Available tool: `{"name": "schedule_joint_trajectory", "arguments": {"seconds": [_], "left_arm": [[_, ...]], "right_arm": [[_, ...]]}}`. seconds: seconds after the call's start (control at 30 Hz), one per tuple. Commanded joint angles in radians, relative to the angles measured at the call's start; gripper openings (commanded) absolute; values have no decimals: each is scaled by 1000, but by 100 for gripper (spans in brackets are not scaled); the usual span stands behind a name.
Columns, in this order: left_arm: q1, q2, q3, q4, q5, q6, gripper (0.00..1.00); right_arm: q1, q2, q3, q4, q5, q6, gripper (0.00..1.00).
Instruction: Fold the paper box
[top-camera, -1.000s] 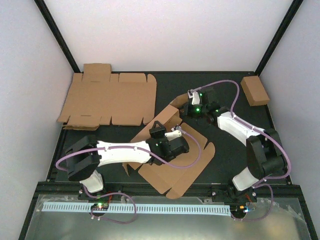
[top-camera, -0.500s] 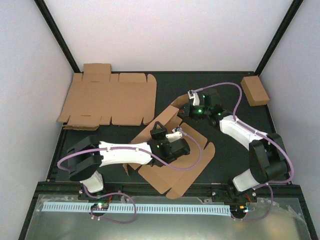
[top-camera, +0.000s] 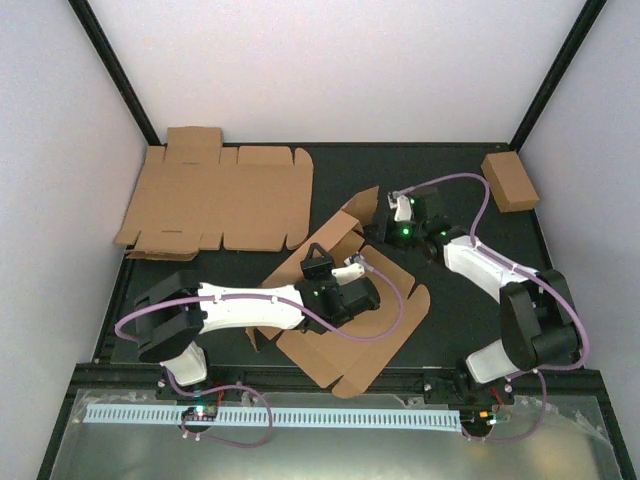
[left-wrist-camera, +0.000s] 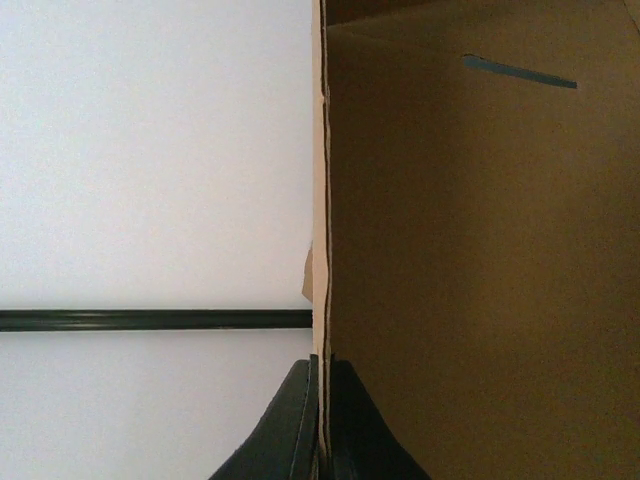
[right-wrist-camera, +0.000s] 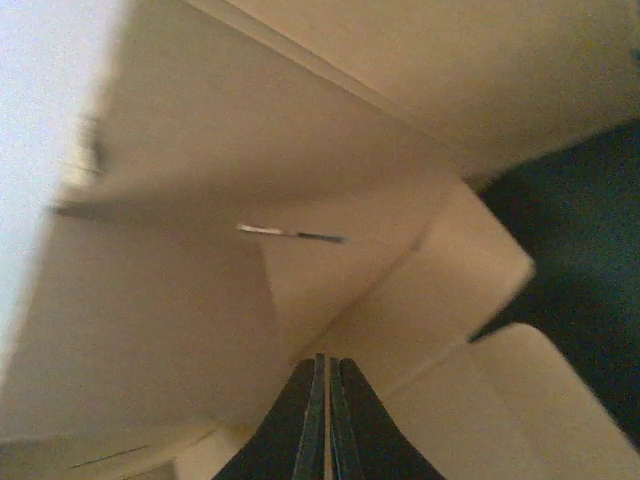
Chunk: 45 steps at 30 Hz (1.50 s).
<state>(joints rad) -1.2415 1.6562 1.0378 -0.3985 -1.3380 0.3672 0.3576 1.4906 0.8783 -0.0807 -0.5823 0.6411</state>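
The paper box (top-camera: 345, 335) lies part-folded in the middle of the dark table, with one wall panel raised. My left gripper (top-camera: 318, 255) is shut on the top edge of that raised panel; in the left wrist view the fingertips (left-wrist-camera: 322, 378) pinch the cardboard edge (left-wrist-camera: 320, 200) between them. My right gripper (top-camera: 381, 222) is at the box's far corner flap (top-camera: 358, 205). In the right wrist view its jaws (right-wrist-camera: 328, 365) are shut with nothing seen between them, the tips close to or against the inner cardboard panels (right-wrist-camera: 200, 300).
A second flat die-cut cardboard sheet (top-camera: 215, 200) lies at the back left. A small closed brown box (top-camera: 510, 180) sits at the back right. White walls and black frame posts enclose the table.
The right gripper has shifted a little to the right and towards the near side, by the far corner flap. The left arm and the held panel have hardly moved.
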Motion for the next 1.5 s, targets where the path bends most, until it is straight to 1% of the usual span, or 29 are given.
{"name": "schedule_joint_trajectory", "arguments": {"seconds": [0.0, 0.13, 0.27, 0.47, 0.63, 0.77, 0.9, 1.1, 1.23, 1.47], "left_arm": [[-7, 7, -18, -3, 66, 10, 2], [-7, 4, -18, 0, 66, 16, 2], [-7, 2, -18, 0, 66, 17, 1], [-7, -4, -19, -1, 67, 17, 2], [-8, -6, -22, 1, 70, 14, 1], [-7, -9, -25, 0, 77, 7, 2], [-11, -25, -28, 0, 99, -2, 2], [-12, -41, -39, 11, 101, 11, 2], [-4, -44, -42, 10, 97, 2, 2], [24, -64, -38, 4, 109, -7, 3]], "right_arm": [[-2, 1, -51, -37, 127, -64, 6], [-3, 43, -82, -12, 109, -75, 6], [-4, 91, -107, 2, 138, -86, 6], [-4, 203, -95, 13, 219, -100, 5], [-5, 293, -58, 64, 219, -67, 3], [-7, 346, -33, 138, 168, -18, 2], [-6, 374, -57, 312, 83, 63, 2], [-8, 419, -46, 431, 70, 154, 2], [-8, 444, -55, 554, 40, 237, 2], [-7, 516, -19, 618, 11, 297, 1]]}}
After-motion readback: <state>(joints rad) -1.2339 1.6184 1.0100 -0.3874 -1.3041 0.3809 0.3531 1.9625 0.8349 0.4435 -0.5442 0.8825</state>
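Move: The right gripper hangs free beside the far end of the half-raised box. The low cardboard corner it works towards is about 5 cm ahead, 2 cm to its left and 13 cm below. The box's end flap stands some 7 cm ahead and 1 cm left at gripper height; the flat lower panel's middle is 15 cm back, straight in line and 14 cm below. From the left gripper, which holds the raised panel, the corner lies about 10 cm ahead, 9 cm right and 17 cm below. Drop the right gripper about 13 cm, easing slightly back and to the right, until it is down low by the cardboard. Then sweep it forward some 6 cm and a little left, towards the box's far corner, swinging the fingers roughly 5 degrees clockwise and squeezing the almost shut fingers fully together. With the left gripper, keep the pinch on the raised panel's edge and stay in place. ##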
